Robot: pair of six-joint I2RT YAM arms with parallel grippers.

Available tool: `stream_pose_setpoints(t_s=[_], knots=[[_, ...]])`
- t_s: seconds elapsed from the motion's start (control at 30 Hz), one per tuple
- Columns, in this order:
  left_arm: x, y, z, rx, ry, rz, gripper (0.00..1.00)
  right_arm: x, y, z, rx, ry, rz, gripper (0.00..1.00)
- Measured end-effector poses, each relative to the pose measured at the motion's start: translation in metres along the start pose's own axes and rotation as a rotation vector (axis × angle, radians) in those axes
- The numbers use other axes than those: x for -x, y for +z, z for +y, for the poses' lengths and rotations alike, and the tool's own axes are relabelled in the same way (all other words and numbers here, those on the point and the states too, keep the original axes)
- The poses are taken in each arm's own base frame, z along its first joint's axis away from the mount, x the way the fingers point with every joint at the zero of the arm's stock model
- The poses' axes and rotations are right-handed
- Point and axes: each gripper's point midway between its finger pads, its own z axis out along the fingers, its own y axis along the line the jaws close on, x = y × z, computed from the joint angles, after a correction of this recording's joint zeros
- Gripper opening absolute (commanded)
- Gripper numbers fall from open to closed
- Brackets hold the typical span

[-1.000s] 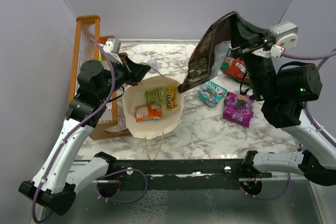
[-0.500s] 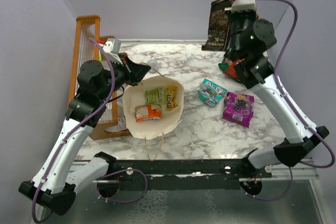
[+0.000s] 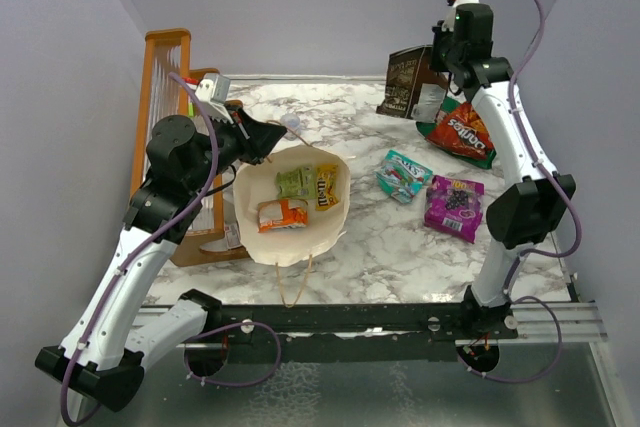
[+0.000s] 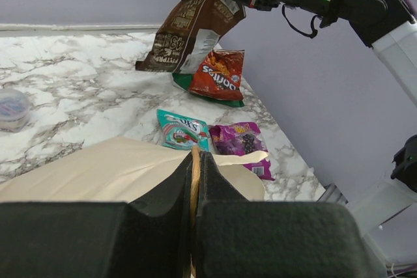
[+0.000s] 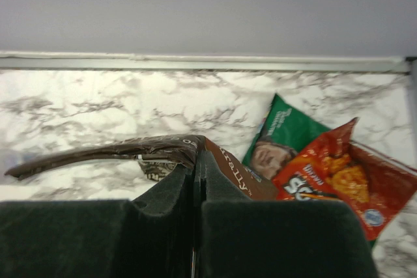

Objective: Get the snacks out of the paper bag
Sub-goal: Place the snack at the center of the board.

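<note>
The cream paper bag (image 3: 300,244) stands open at the left of the table. My left gripper (image 3: 272,137) is shut on its tan handle at the far rim (image 4: 195,155). Inside lie a green packet (image 3: 293,182), a yellow-brown candy pack (image 3: 326,187) and an orange packet (image 3: 282,214). My right gripper (image 3: 437,57) is shut on the top edge of a brown chip bag (image 3: 403,87), which hangs above the far right of the table. On the marble lie an orange-red chip bag (image 3: 465,132) over a green one (image 5: 287,131), a teal-pink packet (image 3: 403,176) and a purple pouch (image 3: 454,206).
An orange-framed wooden rack (image 3: 165,97) stands against the left wall beside the paper bag. A small clear cup (image 4: 12,109) sits behind the bag. The back wall rises just beyond the hanging brown bag.
The right arm has swung the brown chip bag from over the paper bag to the far right corner, above the orange-red chips. The left arm has stayed still.
</note>
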Motion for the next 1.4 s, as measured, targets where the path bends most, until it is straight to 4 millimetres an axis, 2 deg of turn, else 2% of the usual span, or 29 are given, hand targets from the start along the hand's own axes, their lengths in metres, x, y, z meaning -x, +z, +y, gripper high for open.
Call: stream_pose_setpoints(t_s=[0.17,0.33,0.4,0.53,0.7,0.77,1.03,1.17,1.27,1.4], knots=[[0.000,-0.001,0.000,-0.002,0.001,-0.001,0.00,-0.012,0.011,0.009,0.137,0.160,0.058,0.01],[0.000,-0.001,-0.001,-0.002,0.001,-0.001,0.00,-0.003,0.032,0.016,0.232,0.299,0.064,0.01],[0.000,-0.001,-0.001,-0.002,0.001,-0.001,0.00,-0.007,0.038,0.014,0.248,0.358,0.083,0.01],[0.000,-0.001,-0.001,-0.004,0.001,-0.001,0.00,-0.029,0.048,-0.015,0.223,0.520,0.128,0.01],[0.000,-0.001,-0.001,-0.006,0.001,0.001,0.00,-0.090,0.047,-0.076,0.109,0.700,0.200,0.01],[-0.001,0.000,-0.002,-0.010,0.000,0.005,0.00,-0.098,0.045,-0.089,0.088,0.727,0.206,0.01],[-0.005,0.004,-0.001,-0.016,-0.009,0.023,0.00,-0.075,0.038,-0.101,0.095,0.755,0.138,0.01],[-0.005,0.004,-0.001,-0.016,-0.009,0.025,0.00,-0.078,0.026,-0.115,0.064,0.785,0.123,0.01],[-0.005,0.004,-0.001,-0.016,-0.008,0.025,0.00,-0.079,0.013,-0.135,0.025,0.807,0.094,0.01],[-0.006,0.004,0.000,-0.015,-0.009,0.027,0.00,-0.090,-0.001,-0.152,-0.014,0.824,0.069,0.01]])
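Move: Off to the right hand's right by about 13 cm, some 4 cm farther out and nearly 30 cm below, lies the red Doritos bag; the pouch already pinched is to go onto it. The green bag beneath it is about 11 cm right and 5 cm ahead; the teal snack lies 12 cm back and 3 cm left, the purple snack 21 cm back and 8 cm right. From the left hand the Doritos bag is roughly 30 cm ahead, 40 cm right, well below. Keeping the brown pouch pinched by its end, the right hand eases a little forward, then sweeps right and down towards the Doritos bag, ending about 15 cm right and 8 cm lower, drawing back some 6 cm on the way. It rolls about 45 degrees, left side rising, early and midway; the fingers stay shut. ##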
